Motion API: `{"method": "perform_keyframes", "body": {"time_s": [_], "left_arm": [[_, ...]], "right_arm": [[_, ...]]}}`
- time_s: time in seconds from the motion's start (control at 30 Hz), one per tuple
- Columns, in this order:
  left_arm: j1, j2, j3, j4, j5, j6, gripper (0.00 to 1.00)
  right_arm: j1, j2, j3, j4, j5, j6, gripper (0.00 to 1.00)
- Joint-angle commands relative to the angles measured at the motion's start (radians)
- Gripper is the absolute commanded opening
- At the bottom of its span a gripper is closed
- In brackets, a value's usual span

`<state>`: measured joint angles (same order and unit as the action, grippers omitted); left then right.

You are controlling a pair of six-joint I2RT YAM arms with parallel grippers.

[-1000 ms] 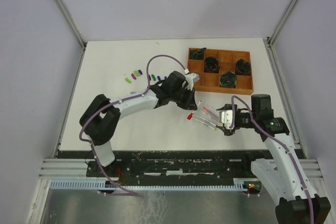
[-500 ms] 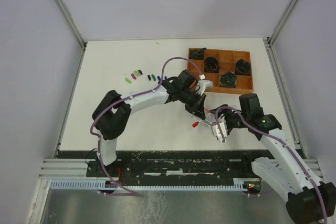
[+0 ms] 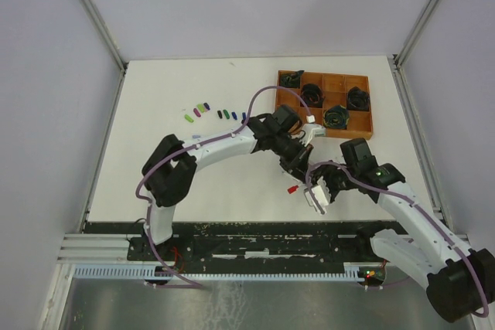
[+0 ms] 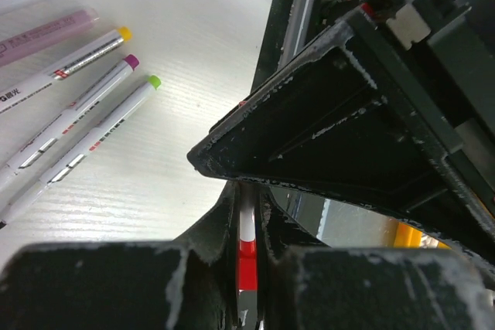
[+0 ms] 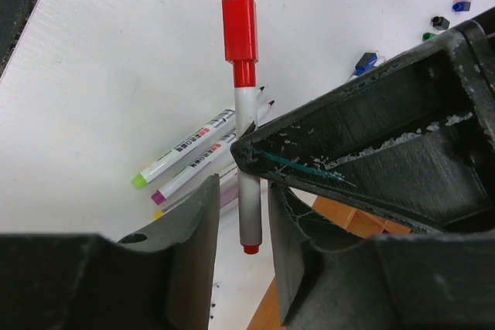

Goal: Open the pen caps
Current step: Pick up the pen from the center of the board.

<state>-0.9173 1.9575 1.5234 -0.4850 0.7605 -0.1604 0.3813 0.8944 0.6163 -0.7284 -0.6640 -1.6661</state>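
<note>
My left gripper (image 4: 247, 200) is shut on a red-capped pen (image 5: 246, 125), seen as a red and white strip between its jaws. In the right wrist view the red cap (image 5: 239, 27) sits on the pen's far end. The tail end hangs between my right gripper's (image 5: 243, 205) fingers (image 5: 193, 237), with a narrow gap on each side. From above, both grippers meet near the table's front, left gripper (image 3: 298, 161) above right gripper (image 3: 318, 194), and the cap (image 3: 293, 188) pokes out left. Several loose caps (image 3: 203, 109) lie at mid-left.
Several uncapped pens (image 4: 85, 125) lie side by side under the grippers, also in the right wrist view as pens (image 5: 189, 152). A brown compartment tray (image 3: 370, 106) with black items stands at back right. Walls close in the table on both sides.
The left arm has carried the red pen right and nearer. The right gripper has swung left onto the pen's tail and its jaws have narrowed around the barrel.
</note>
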Motion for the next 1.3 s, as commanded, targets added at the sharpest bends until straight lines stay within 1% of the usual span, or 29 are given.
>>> {"method": "perform_keyframes", "body": {"time_s": [0.0,0.07,0.13,0.17,0.2,0.23,0.27,0.3,0.33,0.37,0.4,0.43,0.5,0.6,0.7,0.73,0.8,0.83,0.93,1.03,1.1,1.17,1.27], "left_arm": [[-0.010,0.022,0.053,-0.015,0.046,0.052,0.03],[-0.010,0.024,0.063,-0.015,0.041,0.047,0.03],[-0.009,0.017,0.067,-0.007,0.016,0.037,0.03],[-0.009,0.006,0.060,0.012,-0.004,0.024,0.06],[-0.008,-0.012,0.043,0.042,-0.021,0.006,0.13],[-0.007,-0.038,0.006,0.085,-0.048,-0.014,0.22],[-0.007,-0.073,-0.039,0.144,-0.068,-0.041,0.33],[-0.004,-0.123,-0.093,0.220,-0.084,-0.073,0.46],[-0.001,-0.175,-0.155,0.308,-0.100,-0.122,0.55],[0.006,-0.234,-0.223,0.400,-0.122,-0.160,0.60],[0.015,-0.293,-0.293,0.517,-0.157,-0.197,0.63],[0.025,-0.379,-0.359,0.598,-0.200,-0.234,0.67],[0.045,-0.494,-0.486,0.749,-0.284,-0.300,0.71],[0.065,-0.620,-0.638,0.916,-0.383,-0.375,0.72],[0.069,-0.710,-0.793,1.119,-0.503,-0.469,0.73],[0.070,-0.739,-0.841,1.173,-0.564,-0.520,0.78],[0.075,-0.791,-0.925,1.240,-0.668,-0.606,0.97],[0.075,-0.813,-0.963,1.280,-0.705,-0.630,1.00],[0.078,-0.849,-1.044,1.381,-0.768,-0.713,0.99],[0.079,-0.833,-1.103,1.514,-0.767,-0.809,0.99],[0.076,-0.797,-1.134,1.625,-0.759,-0.868,0.99],[0.066,-0.766,-1.155,1.710,-0.775,-0.893,0.99],[0.027,-0.729,-1.154,1.734,-0.850,-0.891,1.00]], "right_arm": [[0.020,0.001,-0.003,0.008,0.020,-0.005,0.35],[0.025,-0.003,-0.003,0.001,0.015,-0.006,0.27],[0.026,-0.009,-0.001,-0.013,0.001,-0.014,0.14],[0.027,-0.014,0.001,-0.025,-0.007,-0.021,0.08],[0.027,-0.020,0.003,-0.036,-0.015,-0.028,0.03],[0.026,-0.028,0.005,-0.048,-0.018,-0.032,0.02],[0.027,-0.037,0.006,-0.056,-0.019,-0.031,0.02],[0.027,-0.046,0.008,-0.062,-0.018,-0.027,0.02],[0.027,-0.053,0.010,-0.064,-0.015,-0.018,0.02],[0.025,-0.060,0.014,-0.067,-0.012,-0.002,0.02],[0.024,-0.067,0.020,-0.070,-0.010,0.014,0.02],[0.020,-0.074,0.028,-0.076,-0.011,0.033,0.02],[0.011,-0.088,0.047,-0.080,-0.027,0.086,0.02],[-0.014,-0.110,0.075,-0.078,-0.063,0.189,0.02],[-0.041,-0.120,0.111,-0.055,-0.103,0.345,0.02],[-0.049,-0.120,0.123,-0.046,-0.113,0.400,0.02],[-0.067,-0.120,0.145,-0.017,-0.123,0.519,0.02],[-0.075,-0.121,0.155,0.003,-0.124,0.607,0.02],[-0.095,-0.124,0.178,0.072,-0.119,0.796,0.02],[-0.111,-0.127,0.190,0.142,-0.100,0.966,0.02],[-0.121,-0.125,0.196,0.169,-0.093,1.036,0.02],[-0.130,-0.117,0.200,0.189,-0.087,1.092,0.02],[-0.135,-0.096,0.209,0.195,-0.086,1.134,0.02]]}}
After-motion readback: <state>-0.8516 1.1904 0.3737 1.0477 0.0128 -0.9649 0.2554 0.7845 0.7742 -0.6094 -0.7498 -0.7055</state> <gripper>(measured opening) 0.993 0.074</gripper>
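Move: The capped red pen is still gripped in the left fingers, its middle practically at that hand's point. From the right hand its middle is level fore and aft, about 3 cm left and 2 cm lower, with its tail between the open right fingers. The row of uncapped pens lies roughly 10 cm below the right hand, some 2 cm ahead and 1 cm left; the wooden box is centred about 25 cm ahead and 6 cm right of it. Right pinches the red pen's tail, rising 9 cm; left opens, retreating about 13 cm left and up. ##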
